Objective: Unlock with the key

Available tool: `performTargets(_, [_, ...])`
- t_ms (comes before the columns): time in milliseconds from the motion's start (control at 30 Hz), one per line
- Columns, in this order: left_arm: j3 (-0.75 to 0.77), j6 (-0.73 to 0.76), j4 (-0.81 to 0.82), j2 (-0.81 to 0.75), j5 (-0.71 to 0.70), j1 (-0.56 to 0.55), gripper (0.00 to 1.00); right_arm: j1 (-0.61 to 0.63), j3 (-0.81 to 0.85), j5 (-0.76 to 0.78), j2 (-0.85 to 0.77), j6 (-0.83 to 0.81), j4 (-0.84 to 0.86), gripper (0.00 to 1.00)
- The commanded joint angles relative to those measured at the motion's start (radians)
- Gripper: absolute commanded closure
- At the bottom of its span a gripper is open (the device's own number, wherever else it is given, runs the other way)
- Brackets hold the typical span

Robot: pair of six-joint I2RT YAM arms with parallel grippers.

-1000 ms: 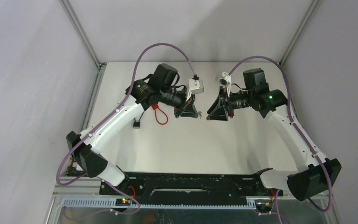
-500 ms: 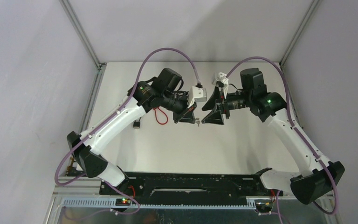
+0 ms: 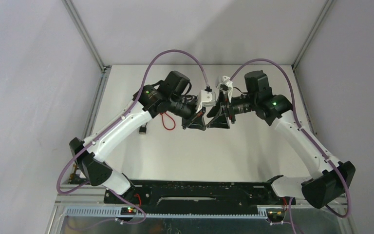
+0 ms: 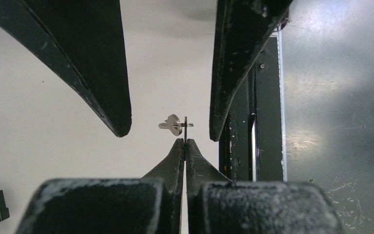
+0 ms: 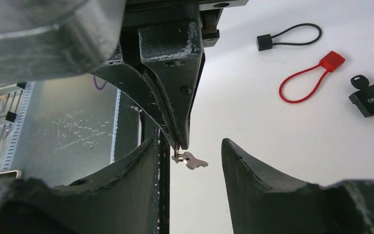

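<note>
A small silver key hangs on a ring pinched in the tips of my left gripper, which is shut on that ring. The key dangles well above the white table. My right gripper faces the left one, open, with one finger on each side of the key and touching neither key nor ring. In the top view the two grippers meet tip to tip at mid table. A black padlock marked KALING lies on the table to the right of my left forearm.
A red cable loop and a black cable loop lie near the padlock. The red loop shows beside my left arm in the top view. A dark metal rail runs along the table's near edge.
My right gripper has moved left up to the left gripper and opened wider; its fingers now straddle the key. The left gripper shifted slightly toward the table's near edge, still shut on the ring.
</note>
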Motion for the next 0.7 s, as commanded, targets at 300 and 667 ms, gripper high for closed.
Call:
performTargets(300, [-0.001,-0.022,0.033,-0.047,0.038,-0.005,1.0,0.014,0.003,0.007,0.02,-0.01,-0.003,0.6])
performTargets(667, [-0.01,-0.027,0.042,-0.053,0.029,-0.005,1.0,0.012,0.003,0.015,0.012,-0.034,-0.034,0.71])
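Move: Between the right hand's parted fingertips are the two small keys, about level fore and aft, roughly 1 cm left of that hand's point and 1 cm below it. The left hand already pinches them on their ring, so they sit about 2 cm to its right and 2 cm below. On the table some 27 cm below the right hand, the red cable lock is about 19 cm left and 9 cm ahead, and the black padlock 13 cm left and 16 cm ahead. Closing around the keys, the right fingers, reaching in from the right and pointing left, go from a bit over half open to under a third while the hand sinks only about 0.5 cm. Its nearer-to-base finger comes up against the keys and the left fingertips; the other stays clear, so nothing is pinched yet. The left hand stays put and keeps its shut grip. ##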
